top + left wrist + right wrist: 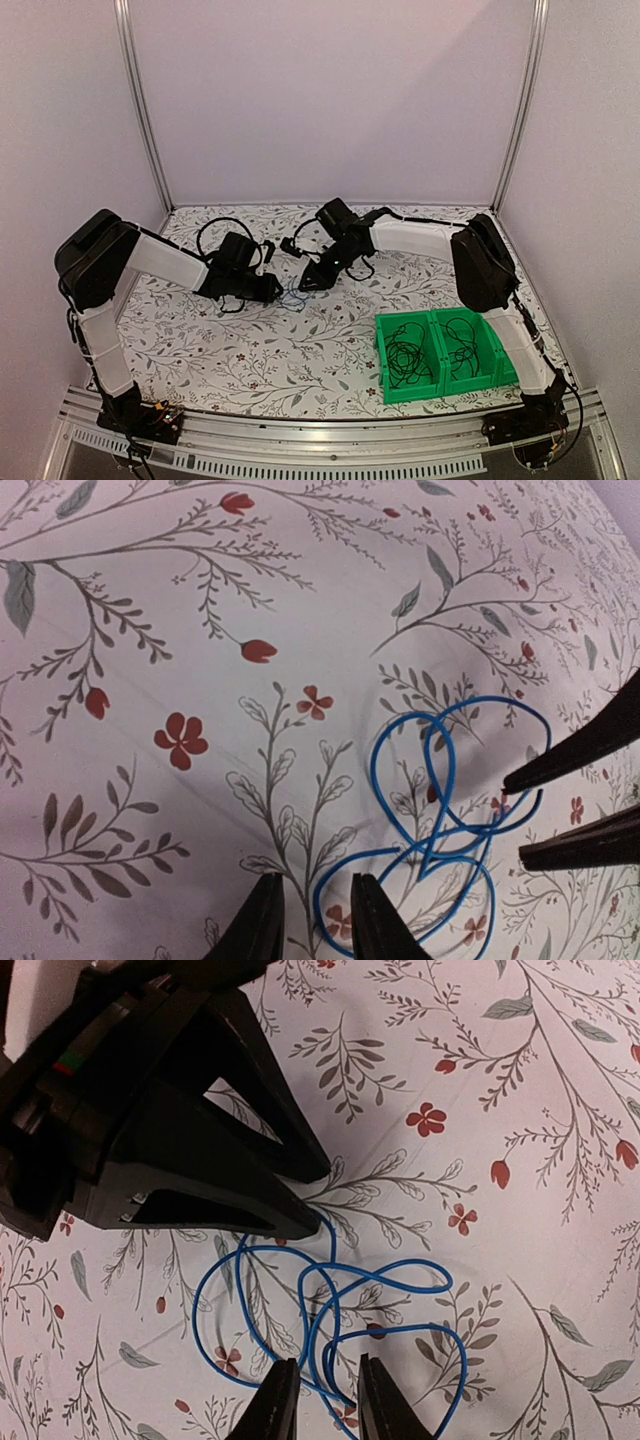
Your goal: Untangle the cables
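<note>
A thin bright blue cable point(295, 297) lies in tangled loops on the flowered tabletop, between my two grippers. In the left wrist view one loop of the blue cable point(374, 772) runs through the gap of my left gripper point(315, 882), which is open and not pinching it. In the right wrist view, strands of the blue cable point(195, 1312) pass between the fingers of my open right gripper point(325, 1362), untouched. The two grippers point(275, 290) point(305, 283) face each other, close together. Black cables point(405, 362) lie coiled in green bins.
Two green bins point(412, 392) stand side by side at the near right, each with a black coil inside. A thick black hose point(205, 238) loops off the left arm. Metal posts and white walls close the table's back and sides.
</note>
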You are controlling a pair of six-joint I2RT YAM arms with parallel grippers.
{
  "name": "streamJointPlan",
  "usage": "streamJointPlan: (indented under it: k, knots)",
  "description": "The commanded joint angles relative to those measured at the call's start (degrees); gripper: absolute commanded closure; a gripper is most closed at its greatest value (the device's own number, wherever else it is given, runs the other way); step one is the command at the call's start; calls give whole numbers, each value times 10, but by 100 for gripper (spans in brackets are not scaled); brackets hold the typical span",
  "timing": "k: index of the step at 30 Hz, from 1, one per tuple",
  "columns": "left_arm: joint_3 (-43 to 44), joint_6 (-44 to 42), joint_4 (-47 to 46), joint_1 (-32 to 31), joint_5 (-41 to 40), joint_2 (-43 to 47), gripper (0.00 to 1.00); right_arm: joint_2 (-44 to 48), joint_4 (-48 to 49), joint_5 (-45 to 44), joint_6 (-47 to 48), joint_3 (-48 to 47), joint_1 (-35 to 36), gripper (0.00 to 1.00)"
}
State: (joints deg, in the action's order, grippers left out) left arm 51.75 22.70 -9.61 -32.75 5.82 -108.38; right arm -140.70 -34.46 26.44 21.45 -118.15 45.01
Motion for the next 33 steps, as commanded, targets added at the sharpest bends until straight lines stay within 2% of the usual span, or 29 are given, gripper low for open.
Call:
streamJointPlan:
  k: [1,3,4,5,6,8,12,16,23,30,33]
  knots:
    - [0,-3,21,2,9,-7,78,-22,5,10,-4,-15,3,76]
    - [0,-3,21,2,9,-6,78,-24,7,9,-4,-16,4,76]
    - [1,-3,21,2,9,-7,78,-24,7,10,-4,-17,3,79]
    - [1,-4,21,2,9,-7,78,-24,7,10,-4,-18,4,89]
    - [1,-3,21,2,10,-7,78,-24,7,11,-4,-19,4,94]
    - [2,-2,19,2,11,-9,78,-20,6,14,-6,-19,4,99]
    - [1,-3,12,2,14,-16,73,1,0,31,-6,-16,3,100]
    - [4,-4,-3,2,29,-28,73,38,-1,51,-6,-5,5,100]
    - [14,-16,-13,2,34,-52,86,76,-2,51,-3,11,6,100]
    - [16,-38,-3,-1,-9,-75,100,130,-18,64,6,7,7,100]
    - [15,-37,-9,0,-12,-91,100,167,-25,71,17,-3,7,100]
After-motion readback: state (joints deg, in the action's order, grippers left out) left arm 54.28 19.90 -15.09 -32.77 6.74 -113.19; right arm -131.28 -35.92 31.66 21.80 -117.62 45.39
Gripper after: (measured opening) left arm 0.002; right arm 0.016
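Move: The blue cable's loose coils lie almost under the right fingertips: middle about 2 cm left, 1 cm back and 2 cm below. The left fingertips are some 5 cm left of the right hand, level fore and aft and about 1 cm lower. From the left hand, the blue cable's middle is roughly 4 cm right, level fore and aft, 1 cm below. The green box's left compartment is some 18 cm back and 23 cm right of the right hand, about 3 cm lower. The right fingers, already nearly closed, sink about 1 cm onto the blue cable and pinch a strand shut between their tips, then after a brief hold lift it some 10 cm nearly straight up, easing 2 cm back and tipping slightly upward. Meanwhile the left hand slides about 2 cm forward and right near the table and shuts its fingers on nothing. ##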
